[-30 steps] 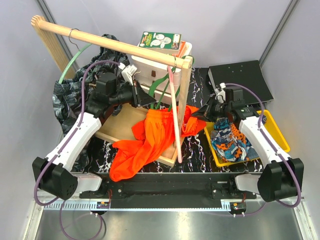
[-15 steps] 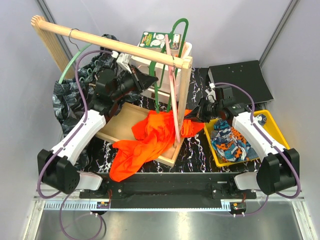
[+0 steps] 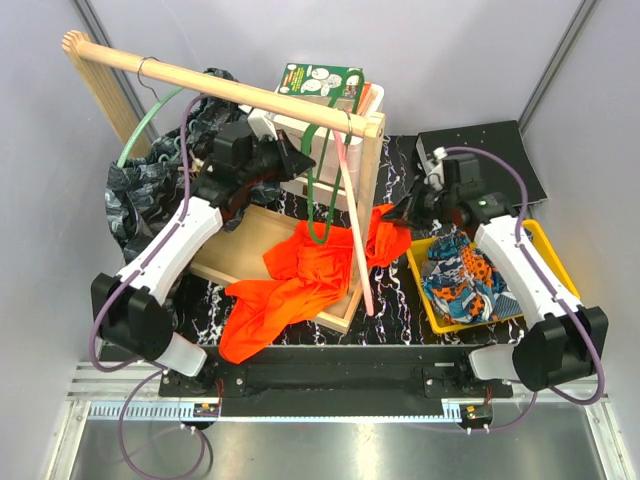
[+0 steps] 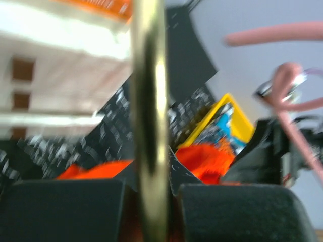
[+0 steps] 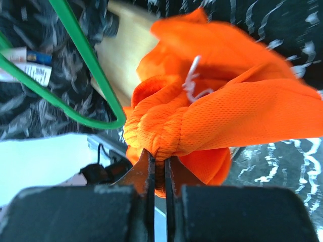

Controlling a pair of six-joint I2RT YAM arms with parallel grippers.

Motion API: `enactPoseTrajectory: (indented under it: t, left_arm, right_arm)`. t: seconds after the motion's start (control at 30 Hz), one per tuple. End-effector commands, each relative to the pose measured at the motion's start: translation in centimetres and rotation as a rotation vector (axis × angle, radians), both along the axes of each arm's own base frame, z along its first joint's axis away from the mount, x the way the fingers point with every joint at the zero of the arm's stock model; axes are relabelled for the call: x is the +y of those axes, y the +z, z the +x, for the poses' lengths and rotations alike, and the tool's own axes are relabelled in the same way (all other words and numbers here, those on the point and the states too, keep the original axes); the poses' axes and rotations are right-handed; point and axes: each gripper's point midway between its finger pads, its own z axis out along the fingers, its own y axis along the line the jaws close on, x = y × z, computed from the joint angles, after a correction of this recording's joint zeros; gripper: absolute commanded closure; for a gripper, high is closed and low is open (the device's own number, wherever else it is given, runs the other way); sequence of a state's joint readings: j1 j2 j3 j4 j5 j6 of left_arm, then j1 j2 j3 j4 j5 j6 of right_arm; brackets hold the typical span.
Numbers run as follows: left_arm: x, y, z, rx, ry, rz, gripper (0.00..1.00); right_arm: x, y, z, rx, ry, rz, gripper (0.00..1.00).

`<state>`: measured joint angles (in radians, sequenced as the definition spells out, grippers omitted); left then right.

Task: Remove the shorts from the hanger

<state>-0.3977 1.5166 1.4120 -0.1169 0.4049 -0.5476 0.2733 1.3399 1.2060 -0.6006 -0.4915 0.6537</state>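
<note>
The bright orange shorts (image 3: 295,285) (image 5: 237,106) lie bunched over the wooden rack base (image 3: 250,240). My right gripper (image 3: 403,214) (image 5: 160,162) is shut on a fold at their right end. My left gripper (image 3: 297,160) (image 4: 150,201) is shut on the dark green hanger (image 3: 318,200) (image 4: 149,101) (image 5: 86,55), whose lower corner sits at the cloth's top edge. Blue, orange and white patterned shorts (image 3: 460,280) lie in the yellow bin (image 3: 555,265). Dark patterned shorts (image 3: 140,190) hang on a pale green hanger (image 3: 150,115) at the left.
A wooden rod (image 3: 220,85) spans the rack, with a pink hanger (image 3: 355,220) dangling from its right end. White boxes (image 3: 320,110) stand behind the rack. A black plate (image 3: 485,155) lies at the back right.
My left gripper rose with the green hanger, lifting it above the rod, and the hanger still reaches above it. The right gripper drew the orange cloth slightly up and right. The pink hanger swung lower.
</note>
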Motion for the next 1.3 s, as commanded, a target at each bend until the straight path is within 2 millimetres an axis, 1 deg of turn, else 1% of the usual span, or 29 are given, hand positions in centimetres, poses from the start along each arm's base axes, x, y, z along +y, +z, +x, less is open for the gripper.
enactPoseTrajectory:
  t: [0.0,0.03,0.07,0.1,0.13,0.17,0.2,0.23,0.3,0.33,0.4,0.43,0.5,0.53,0.57,0.6,0.63,0.67,0.7,0.73,0.77,0.8,0.87,0.9,0.93,0.97,1.07,1.23,1.27]
  left_arm:
    - [3.3,0.8,-3.0,-0.065,0.066,0.118,1.0]
    - [4.0,1.3,-4.0,-0.093,0.069,0.137,1.0]
    - [4.4,0.9,-4.4,-0.092,0.074,0.155,1.0]
    - [4.9,-0.3,-5.1,-0.067,0.075,0.181,1.0]
    - [5.5,0.1,-6.1,-0.09,0.078,0.188,1.0]
    - [5.8,-0.1,-6.6,-0.088,0.081,0.191,1.0]
    - [6.1,-1.4,-7.3,-0.067,0.078,0.202,1.0]
    - [6.4,-0.9,-8.3,-0.086,0.079,0.193,1.0]
    - [7.1,-1.8,-9.7,-0.075,0.084,0.188,1.0]
    - [7.2,-2.2,-10.1,-0.069,0.086,0.186,1.0]
    - [7.7,-3.0,-11.2,-0.047,0.092,0.18,1.0]
    - [7.9,-3.3,-11.4,-0.039,0.1,0.18,1.0]
    - [8.3,-3.5,-12.3,-0.022,0.108,0.174,1.0]
    - [8.3,-4.0,-12.7,-0.01,0.101,0.174,1.0]
    - [8.4,-4.2,-13.1,-0.001,0.101,0.175,1.0]
    - [8.7,-3.9,-13.6,-0.008,0.106,0.168,1.0]
    - [8.9,-4.1,-13.9,-0.003,0.11,0.172,1.0]
    - [9.2,-4.4,-14.4,0.009,0.112,0.182,1.0]
    - [9.5,-3.9,-14.9,-0.008,0.119,0.181,1.0]
    - [9.9,-3.9,-15.1,-0.011,0.13,0.187,1.0]
    - [10.2,-4.0,-15.5,-0.003,0.135,0.195,1.0]
    - [10.5,-3.4,-15.9,-0.025,0.144,0.193,1.0]
    - [11.1,-3.2,-16.5,-0.035,0.16,0.196,1.0]
    - [11.3,-3.0,-16.7,-0.04,0.168,0.196,1.0]
    - [11.5,-2.9,-16.8,-0.045,0.172,0.198,1.0]
    - [11.6,-2.7,-17.0,-0.047,0.174,0.196,1.0]
    - [11.7,-2.8,-17.3,-0.037,0.172,0.203,1.0]
    - [11.7,-2.7,-17.6,-0.021,0.171,0.194,1.0]
    - [11.6,-2.6,-17.6,-0.019,0.172,0.187,1.0]
  right_arm:
    - [-4.5,4.4,1.9,-0.13,-0.131,-0.027,1.0]
    - [-5.4,5.4,2.2,-0.149,-0.152,-0.016,1.0]
    - [-6.5,5.9,2.2,-0.151,-0.177,-0.021,1.0]
    - [-8.5,7.0,2.5,-0.17,-0.236,-0.026,1.0]
    - [-9.5,8.9,2.7,-0.214,-0.267,-0.04,1.0]
    - [-10.1,9.5,2.2,-0.218,-0.275,-0.068,1.0]
    - [-11.7,10.4,2.4,-0.235,-0.325,-0.099,1.0]
    - [-13.1,12.7,2.6,-0.299,-0.378,-0.162,1.0]
    - [-14.4,13.7,1.9,-0.298,-0.428,-0.224,1.0]
    - [-15.4,15.8,1.9,-0.349,-0.473,-0.257,1.0]
    - [-16.1,17.1,1.5,-0.36,-0.506,-0.28,1.0]
    - [-16.5,19.5,1.3,-0.416,-0.53,-0.278,1.0]
    - [-16.5,21.1,1.5,-0.435,-0.536,-0.277,1.0]
    - [-16.6,24.2,1.0,-0.508,-0.551,-0.261,1.0]
    - [-16.7,24.3,1.4,-0.49,-0.553,-0.268,1.0]
    - [-16.9,25.5,1.3,-0.511,-0.567,-0.272,1.0]
    - [-17.1,28.5,0.1,-0.579,-0.588,-0.262,1.0]
    - [-17.4,28.8,0.9,-0.574,-0.598,-0.271,1.0]
    - [-17.7,32.4,-0.6,-0.678,-0.636,-0.255,1.0]
    - [-17.9,33.0,-1.1,-0.689,-0.647,-0.258,1.0]
    - [-18.0,33.7,-0.7,-0.709,-0.657,-0.256,1.0]
    - [-18.2,35.7,-1.8,-0.776,-0.68,-0.24,1.0]
    - [-18.4,38.2,-3.0,-0.873,-0.704,-0.216,1.0]
    - [-18.5,38.3,-2.7,-0.88,-0.709,-0.221,1.0]
    - [-19.0,39.8,-3.0,-0.942,-0.741,-0.217,1.0]
    - [-19.2,40.8,-4.3,-0.981,-0.762,-0.212,1.0]
    - [-20.9,42.7,-5.7,-1.055,-0.856,-0.252,1.0]
    - [-23.9,46.7,-9.7,-1.222,-1.006,-0.373,1.0]
    - [-24.3,47.4,-11.0,-1.25,-1.036,-0.387,1.0]
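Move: The yellow bin, with the patterned shorts in it, lies about 24 cm right of the right hand, 8 cm back and 20 cm below; the pink hanger hangs some 8 cm to this hand's left and 2 cm back. The left hand holds the green hanger, its middle about 7 cm to the right and level. The loose orange shorts spread about 20 cm back from the left hand, straight below by 25 cm. Right hand keeps pinching orange shorts, sweeping right, then up 40 cm; left draws green hanger back 18 cm, leftward. ##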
